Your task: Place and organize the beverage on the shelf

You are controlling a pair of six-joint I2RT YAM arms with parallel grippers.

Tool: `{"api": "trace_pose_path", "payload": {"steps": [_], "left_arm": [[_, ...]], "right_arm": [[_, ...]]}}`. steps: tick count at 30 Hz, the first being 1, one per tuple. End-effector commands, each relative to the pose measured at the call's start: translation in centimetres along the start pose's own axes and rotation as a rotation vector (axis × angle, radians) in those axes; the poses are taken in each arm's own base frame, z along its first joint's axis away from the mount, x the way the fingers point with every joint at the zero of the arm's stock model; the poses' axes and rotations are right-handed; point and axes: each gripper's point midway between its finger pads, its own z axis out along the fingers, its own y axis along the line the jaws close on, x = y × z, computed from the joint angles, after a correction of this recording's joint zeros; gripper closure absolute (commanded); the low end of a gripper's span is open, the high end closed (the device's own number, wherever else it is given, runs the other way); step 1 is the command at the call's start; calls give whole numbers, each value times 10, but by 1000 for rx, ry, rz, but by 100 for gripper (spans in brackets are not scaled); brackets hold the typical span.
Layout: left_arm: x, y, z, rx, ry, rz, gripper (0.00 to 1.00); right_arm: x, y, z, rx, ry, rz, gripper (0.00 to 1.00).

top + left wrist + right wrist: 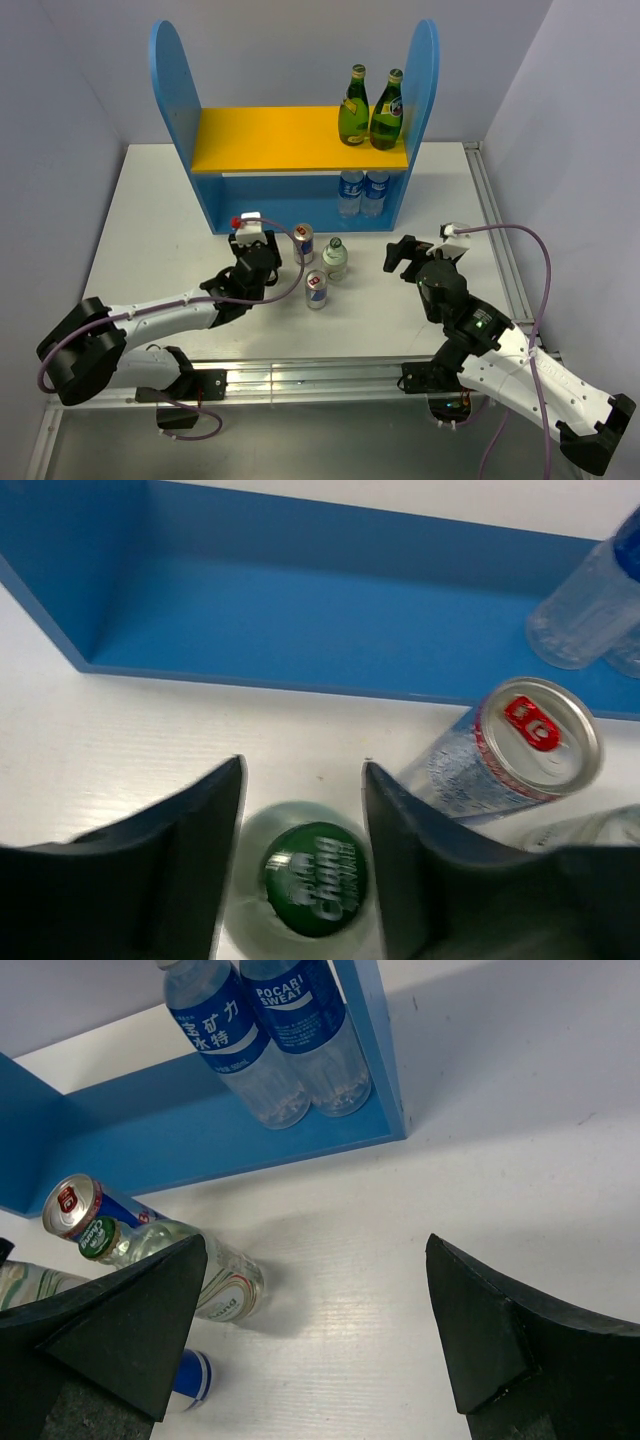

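The blue shelf (270, 140) holds two dark green bottles (353, 105) on the right of its yellow board. On the table in front stand two slim cans (303, 243) (316, 289) and a clear green-capped bottle (334, 258). My left gripper (304, 770) reaches nearly level around a second clear bottle (315, 880), its fingers against both sides below the green cap. That bottle is hidden under the gripper (262, 258) in the top view. One can (520, 745) stands just right of it. My right gripper (316, 1250) hangs open over bare table, right of the drinks (190, 1260).
Two clear bottles with blue labels (363, 193) stand on the shelf's lower level at the right end. The shelf's tall side panels (175, 80) rise on both sides. A metal rail (495, 230) runs along the table's right edge.
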Motion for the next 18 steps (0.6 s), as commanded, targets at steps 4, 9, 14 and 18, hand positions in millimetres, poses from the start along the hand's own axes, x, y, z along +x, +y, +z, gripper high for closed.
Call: {"api": "trace_pose_path", "payload": {"steps": [4, 9, 14, 18], "left_arm": [[-10, 0, 4, -17, -38, -35, 71], [-10, 5, 3, -45, -31, -24, 97], [-26, 5, -1, -56, -36, -24, 100], [-39, 9, -6, -79, -34, 8, 100]], "right_arm": [[-7, 3, -1, -11, -25, 30, 3], [-6, 3, -1, -10, -25, 31, 3], [-7, 3, -2, -13, -26, 31, 3], [-7, 3, -2, -15, -27, 35, 3]]}}
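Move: The clear soda bottle stands upright between the left hand's open fingers, roughly 1 cm ahead of the hand point, its middle some 5 cm lower. From this hand the far can is about 6 cm ahead and 8 cm right, the near can about 5 cm back and 11 cm right, and the second clear bottle about 2 cm ahead and 16 cm right. From the right hand the soda bottle lies some 6 cm ahead, 31 cm left and 11 cm down. The left hand closes its already half-shut fingers on the upper part of the clear soda bottle, just under the cap, and pinches it from both sides, stopping well short of shut. While they close, the hand stays nearly in place, easing about 1 cm up with a slight drift left, the wrist keeping its attitude and the fingers pointing forward and a little down, and then it holds the grip. ##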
